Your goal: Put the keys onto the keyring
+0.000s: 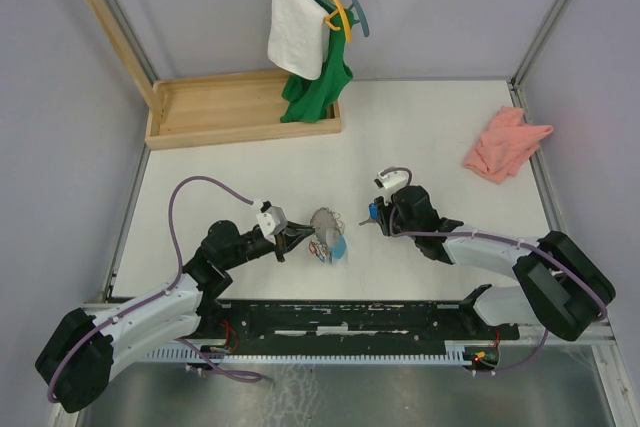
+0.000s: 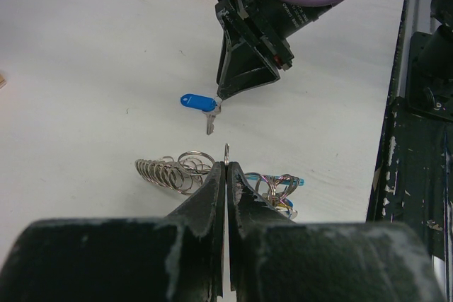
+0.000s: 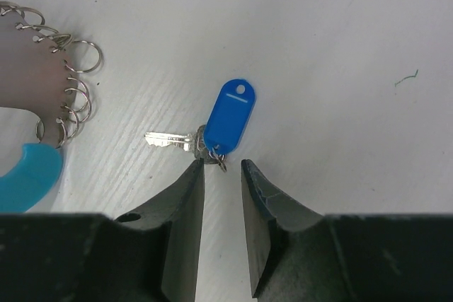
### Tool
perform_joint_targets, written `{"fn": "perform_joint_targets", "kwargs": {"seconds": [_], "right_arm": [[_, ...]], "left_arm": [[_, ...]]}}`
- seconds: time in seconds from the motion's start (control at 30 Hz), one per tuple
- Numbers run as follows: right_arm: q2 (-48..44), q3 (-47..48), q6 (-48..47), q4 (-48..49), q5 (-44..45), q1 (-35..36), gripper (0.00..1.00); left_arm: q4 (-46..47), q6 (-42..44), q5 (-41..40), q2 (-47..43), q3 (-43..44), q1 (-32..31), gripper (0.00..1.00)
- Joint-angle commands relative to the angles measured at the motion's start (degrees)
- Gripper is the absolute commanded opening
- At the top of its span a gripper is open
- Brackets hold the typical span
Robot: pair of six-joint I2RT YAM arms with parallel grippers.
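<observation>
The blue-headed key (image 3: 229,112) lies flat on the white table, its metal blade (image 3: 168,139) pointing left. My right gripper (image 3: 221,164) is open, its tips either side of the key's small ring, the left tip close to the key's head. The key also shows in the left wrist view (image 2: 198,102) and the top view (image 1: 372,213). My left gripper (image 2: 226,164) is shut on a thin metal keyring (image 2: 226,151), seen edge-on and upright. A heap of silver rings (image 2: 172,170) and coloured rings (image 2: 278,187) lies just past it. I see no red-headed key.
A wooden tray (image 1: 240,107) stands at the back left, with a white towel (image 1: 298,32) and a green garment (image 1: 318,87) hanging over it. A pink cloth (image 1: 505,142) lies at the back right. A black rail (image 1: 380,312) runs along the table's near edge.
</observation>
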Motion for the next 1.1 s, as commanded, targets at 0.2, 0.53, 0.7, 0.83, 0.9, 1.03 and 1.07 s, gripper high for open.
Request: {"fn": "perform_joint_targets", "kwargs": {"seconds": [0.2, 0.53, 0.7, 0.83, 0.9, 1.03, 1.07], "right_arm": [[4.1, 1.3, -2.0, 4.8, -1.0, 0.1, 0.3], [7.1, 3.2, -2.7, 2.9, -1.4, 0.1, 0.22], [7.0, 3.2, -3.2, 2.9, -1.1, 0.1, 0.19], [6.5, 3.2, -3.6, 2.5, -1.5, 0.1, 0.09], [5.9, 3.3, -4.0, 2.1, -1.6, 0.1, 0.02], [3.4, 4.5, -5.5, -0.9, -3.7, 0.1, 0.01], [2.6, 5.1, -6.0, -1.8, -4.7, 0.1, 0.01]], "left_arm": [[3.3, 1.7, 1.6, -0.4, 2.8, 0.1, 0.03], [3.3, 1.7, 1.6, -0.5, 2.8, 0.1, 0.03], [3.3, 1.8, 1.6, -0.6, 2.7, 0.1, 0.03], [3.4, 1.8, 1.6, -0.5, 2.8, 0.1, 0.03], [3.4, 2.0, 1.6, -0.4, 2.8, 0.1, 0.03], [4.8, 2.3, 1.5, 0.6, 2.7, 0.1, 0.03], [5.8, 2.5, 1.6, 0.9, 2.6, 0.1, 0.03]]}}
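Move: The keys lie on the table almost under the right gripper, about 2 cm below it, their middle roughly 1 cm ahead and 1 cm left. The blue tag centres about 2 cm ahead; the key blade points off to the left, some 3 cm away. The keyring at the left gripper is about 11 cm left, 5 cm back and higher. From the left gripper, the keys lie some 14 cm right, 4 cm ahead and 14 cm lower. Lower the right gripper about 2 cm, almost straight down, so its half-open fingertips come around the small metal ring at the near end of the blue tag. Begin narrowing the fingers on the way, then hold the hand in place and shut them fully to pinch that ring. Keep the left gripper still, holding the keyring. ##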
